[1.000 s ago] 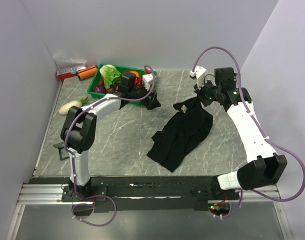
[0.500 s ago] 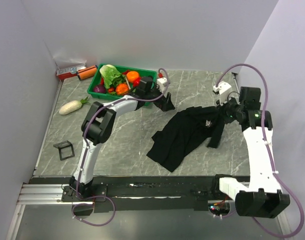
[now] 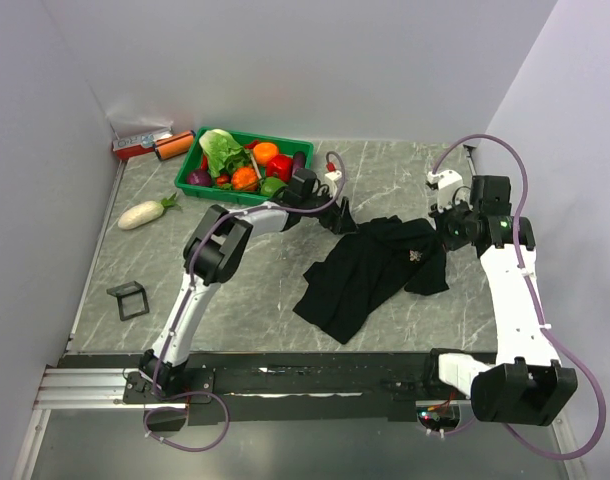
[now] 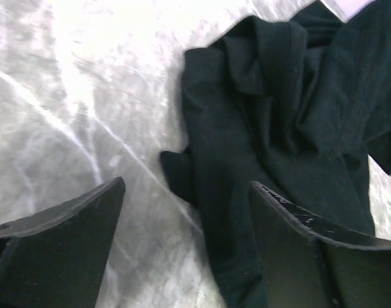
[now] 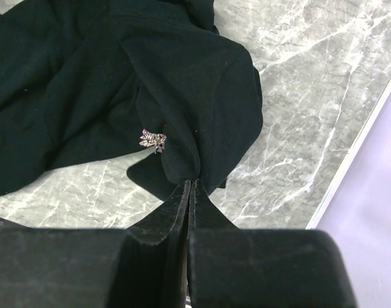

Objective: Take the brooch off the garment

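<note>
The garment is a black shirt lying crumpled on the marble table, with its upper right end lifted. My right gripper is shut on a fold of that end. The brooch is a tiny sparkly star pinned to the cloth just left of the pinched fold, and it also shows from above as the brooch. My left gripper hovers open at the garment's upper left edge. In its wrist view the garment lies ahead and partly beneath the left gripper, with nothing held between the fingers.
A green tray of vegetables stands at the back left, just behind the left arm. A white radish and a small black stand lie on the left. An orange cylinder sits in the back corner. The right wall is close to the right arm.
The right gripper has dragged the garment's upper end to the right, carrying the brooch along. The left arm has swung from the tray across to the garment's left edge.
</note>
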You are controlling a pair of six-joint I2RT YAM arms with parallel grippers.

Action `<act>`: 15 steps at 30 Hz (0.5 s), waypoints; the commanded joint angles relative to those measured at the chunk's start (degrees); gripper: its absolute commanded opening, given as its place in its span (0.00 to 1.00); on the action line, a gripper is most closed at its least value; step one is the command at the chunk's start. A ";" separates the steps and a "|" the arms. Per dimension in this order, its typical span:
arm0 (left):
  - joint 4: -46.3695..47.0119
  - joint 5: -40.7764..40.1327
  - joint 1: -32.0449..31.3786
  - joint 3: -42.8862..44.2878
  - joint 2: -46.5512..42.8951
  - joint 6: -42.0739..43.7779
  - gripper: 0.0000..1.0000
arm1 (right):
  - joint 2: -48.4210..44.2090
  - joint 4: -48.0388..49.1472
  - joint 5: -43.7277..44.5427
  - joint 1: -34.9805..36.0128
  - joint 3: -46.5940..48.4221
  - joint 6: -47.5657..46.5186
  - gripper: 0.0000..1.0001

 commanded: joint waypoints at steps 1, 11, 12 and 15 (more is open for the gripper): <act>-4.73 4.25 -0.98 1.43 1.22 0.55 0.74 | -1.32 2.89 -0.05 -0.46 0.79 1.91 0.00; -16.68 14.90 2.17 -0.85 -2.21 4.41 0.13 | 6.85 13.44 -1.37 -0.63 4.29 8.07 0.00; -17.38 12.20 2.62 -1.12 -3.17 5.46 0.01 | 7.29 13.44 -1.46 -0.63 4.83 8.16 0.00; -20.72 9.63 5.25 0.45 -6.32 7.75 0.01 | 8.79 14.06 -1.72 -0.63 7.29 8.07 0.00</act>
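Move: The left hand's open fingers are close to the garment's left edge; the spot for the pinch is about 4 cm back, 2 cm to its left and 3 cm lower. From this hand the brooch lies some 16 cm right and 9 cm back, and the green crate's middle 26 cm left and 16 cm ahead. The right hand already holds the raised garment; the brooch hangs roughly 6 cm ahead, 6 cm left and 9 cm below it. Back towards its base by about 4.5 cm, then also leftward and slightly down, the left hand comes onto the garment's left edge, rolling some 15 degrees, and its open fingers shut to pinch the cloth. The right hand stays closed on the lifted cloth beside the brooch and carries it forward about 5 cm, sinking slightly. ##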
